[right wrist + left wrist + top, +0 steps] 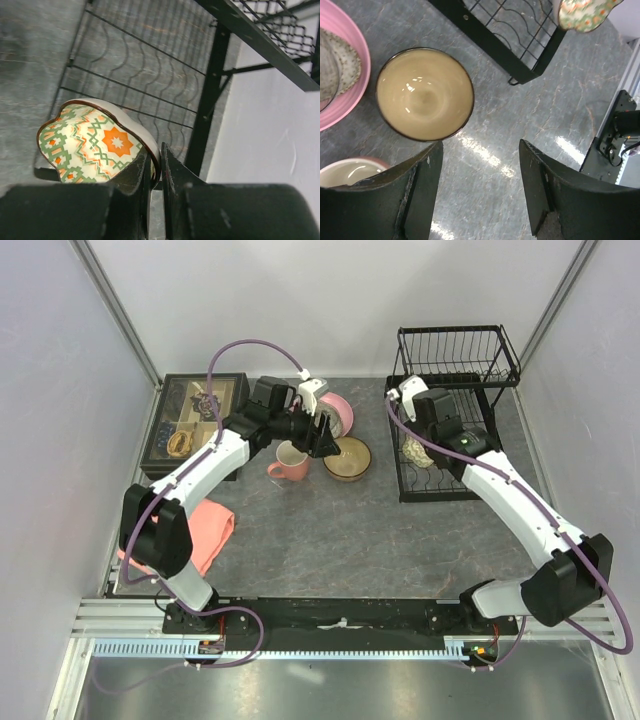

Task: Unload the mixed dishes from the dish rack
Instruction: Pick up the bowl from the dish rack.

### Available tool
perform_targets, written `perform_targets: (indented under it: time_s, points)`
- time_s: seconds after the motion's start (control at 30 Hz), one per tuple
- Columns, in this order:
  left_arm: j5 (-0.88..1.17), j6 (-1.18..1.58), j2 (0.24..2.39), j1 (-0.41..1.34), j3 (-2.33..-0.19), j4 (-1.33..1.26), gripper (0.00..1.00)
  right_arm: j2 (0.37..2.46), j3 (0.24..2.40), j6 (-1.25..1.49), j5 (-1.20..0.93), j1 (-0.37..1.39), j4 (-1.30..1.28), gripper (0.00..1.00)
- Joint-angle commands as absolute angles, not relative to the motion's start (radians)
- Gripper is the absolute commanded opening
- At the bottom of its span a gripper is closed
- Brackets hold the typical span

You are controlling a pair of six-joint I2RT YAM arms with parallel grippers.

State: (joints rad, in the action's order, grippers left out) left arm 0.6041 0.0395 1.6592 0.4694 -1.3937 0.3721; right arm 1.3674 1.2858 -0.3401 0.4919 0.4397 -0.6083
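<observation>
The black wire dish rack (440, 496) stands at the back right. Inside its lower tier my right gripper (156, 150) is shut on the rim of a brown-edged bowl with an orange and green pattern inside (90, 145), tilted on its side over the rack's floor wires (150, 65). Left of the rack, a tan bowl with a dark rim (424, 94) sits on the table. My left gripper (480, 145) hangs open just beside it, over bare table, holding nothing. A salmon-pink mug (290, 462) stands nearby. A pink plate (350, 95) carries a speckled grey plate (342, 62).
A dark tray of small items (195, 420) sits at the back left. A folded salmon cloth (205, 530) lies near the left arm's base. Grey walls close in both sides. The rack's corner (520, 77) is close to the tan bowl.
</observation>
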Motion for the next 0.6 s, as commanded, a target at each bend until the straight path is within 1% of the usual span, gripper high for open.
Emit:
perform_targets:
  time_s: [0.0,0.2,0.47,0.57]
  points:
    - [0.6,0.11,1.647,0.5,-1.451,0.314,0.69,1.331,1.35,-0.331,0.405,0.472,-0.587,0.0]
    - [0.575,0.202,1.689,0.522,-1.473,0.276,0.69,1.364,1.35,-0.316,0.338,0.518,-0.584,0.0]
    - [0.394,0.262,1.66,0.621,-1.404,0.155,0.69,1.405,1.355,-0.278,0.304,0.557,-0.54,0.0]
    - [0.341,0.271,1.67,0.664,-1.396,0.146,0.69,1.411,1.361,-0.264,0.282,0.558,-0.526,0.0]
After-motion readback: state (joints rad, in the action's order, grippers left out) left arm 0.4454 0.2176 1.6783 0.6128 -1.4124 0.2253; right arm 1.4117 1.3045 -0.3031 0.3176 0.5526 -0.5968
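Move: The flowered bowl, rim still pinched in the right gripper, hangs about 22 cm to the left hand's right, 3 cm back and 2 cm higher. The left gripper is 26 cm left of the right hand and 4 cm ahead. From the left hand the tan bowl lies 4 cm ahead, 6 right; the mug 2 ahead, 9 left; the pink plate 15 ahead, straight out; all some 14 cm below. Leftward goes the right hand, about 7.5 cm and nearly level, turning slightly counter-clockwise and keeping its pinch on the flowered bowl's rim as it carries the bowl from the rack towards the left gripper. The left hand comes to meet the bowl, about 5.5 cm to the right and a little up, fingers staying open and empty. ##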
